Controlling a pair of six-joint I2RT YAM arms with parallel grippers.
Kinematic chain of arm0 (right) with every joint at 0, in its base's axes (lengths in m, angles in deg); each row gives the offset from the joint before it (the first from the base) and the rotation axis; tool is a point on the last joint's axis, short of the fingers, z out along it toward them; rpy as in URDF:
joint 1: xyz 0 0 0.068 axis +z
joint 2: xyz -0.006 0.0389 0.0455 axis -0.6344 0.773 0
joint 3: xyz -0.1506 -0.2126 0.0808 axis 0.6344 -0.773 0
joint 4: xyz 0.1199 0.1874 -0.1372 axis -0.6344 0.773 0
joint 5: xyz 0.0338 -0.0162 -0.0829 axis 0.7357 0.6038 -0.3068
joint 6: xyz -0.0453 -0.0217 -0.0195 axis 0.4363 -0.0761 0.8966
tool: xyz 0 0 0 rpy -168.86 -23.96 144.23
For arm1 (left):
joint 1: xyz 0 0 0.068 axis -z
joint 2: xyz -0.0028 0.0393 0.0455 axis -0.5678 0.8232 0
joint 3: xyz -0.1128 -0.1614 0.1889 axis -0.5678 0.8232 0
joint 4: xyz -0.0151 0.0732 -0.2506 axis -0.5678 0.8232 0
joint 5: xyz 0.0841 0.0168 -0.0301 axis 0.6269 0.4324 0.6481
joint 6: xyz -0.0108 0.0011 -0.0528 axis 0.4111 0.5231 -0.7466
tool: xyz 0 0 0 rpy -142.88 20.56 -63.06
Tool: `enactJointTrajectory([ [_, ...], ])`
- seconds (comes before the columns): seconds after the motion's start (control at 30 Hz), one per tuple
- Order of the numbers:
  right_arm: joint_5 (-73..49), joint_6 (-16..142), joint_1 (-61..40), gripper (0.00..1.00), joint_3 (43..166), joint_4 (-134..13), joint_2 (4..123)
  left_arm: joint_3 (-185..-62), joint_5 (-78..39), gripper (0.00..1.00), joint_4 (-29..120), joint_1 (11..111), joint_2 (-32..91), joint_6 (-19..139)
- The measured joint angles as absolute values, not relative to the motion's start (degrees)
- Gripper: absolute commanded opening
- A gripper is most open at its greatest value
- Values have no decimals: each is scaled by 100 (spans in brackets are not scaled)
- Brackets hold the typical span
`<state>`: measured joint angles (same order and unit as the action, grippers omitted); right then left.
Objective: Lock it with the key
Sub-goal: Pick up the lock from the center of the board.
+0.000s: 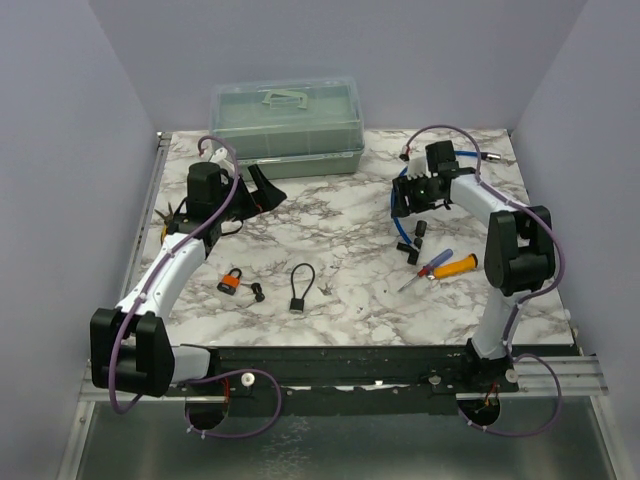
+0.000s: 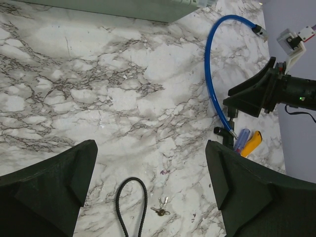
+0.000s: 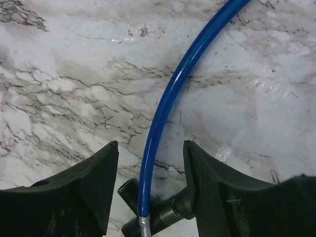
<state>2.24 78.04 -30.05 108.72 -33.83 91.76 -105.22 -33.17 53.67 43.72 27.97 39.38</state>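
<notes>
A small bunch of keys (image 2: 160, 211) lies on the marble just right of a black cable lock (image 2: 131, 205) (image 1: 301, 285). An orange padlock (image 1: 231, 282) sits further left. A blue cable with metal ends (image 3: 170, 94) curves to a separate black piece (image 3: 158, 219) (image 1: 412, 242). My right gripper (image 3: 151, 148) (image 1: 403, 205) hangs open over it, one finger on each side of the blue cable, neither pressing it. My left gripper (image 2: 150, 148) (image 1: 262, 190) is wide open above bare marble with nothing between its fingers.
A translucent green lidded box (image 1: 287, 125) stands at the back. A blue-handled screwdriver (image 1: 432, 264) and an orange utility knife (image 1: 456, 266) lie near the separate black piece. A small black piece (image 1: 258, 292) lies beside the padlock. Walls enclose the table.
</notes>
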Motion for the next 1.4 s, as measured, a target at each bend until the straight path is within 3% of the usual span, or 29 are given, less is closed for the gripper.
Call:
enactJointTrajectory([
  [0.73, 532, 7411, -3005, 47, 10559, -3199, 9537, -10447, -3267, 99, 5340, 4372, 2749, 3976],
  [0.8, 541, 7409, -3005, 40, 10553, -3232, 9537, -10447, -3265, 99, 5340, 4372, 2749, 3976],
  [1.0, 536, 7391, -3005, 1, 10465, -3304, 9543, -10447, -3274, 99, 5340, 4372, 2751, 3980],
  [1.23, 514, 7278, -3036, 0, 10461, -3370, 9310, -10644, -3542, 99, 5373, 4431, 2987, 4203],
  [1.4, 676, 6956, -3206, 0, 10459, -3829, 8457, -11101, -3958, 99, 5408, 4663, 3167, 4494],
])
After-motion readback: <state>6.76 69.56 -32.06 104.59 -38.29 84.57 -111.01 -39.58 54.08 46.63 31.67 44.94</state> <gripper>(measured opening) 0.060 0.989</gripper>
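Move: The stretch of blue hose near its near end, which the right fingers will shut on, lies about 3 cm back, 1 cm left and 5 cm below the right hand. The T-shaped fitting is some 8 cm back and 1 cm right of that hand, the small black fitting 4 cm back and 3 cm right, the screwdriver 13 cm back and 5 cm right, all about 5 cm below. From the left hand the hose stretch is roughly 26 cm right, level fore-and-aft, 19 cm below. Right hand sinks 5 cm, easing back, pinches the blue hose and lifts it 9 cm; left hand shifts right. ##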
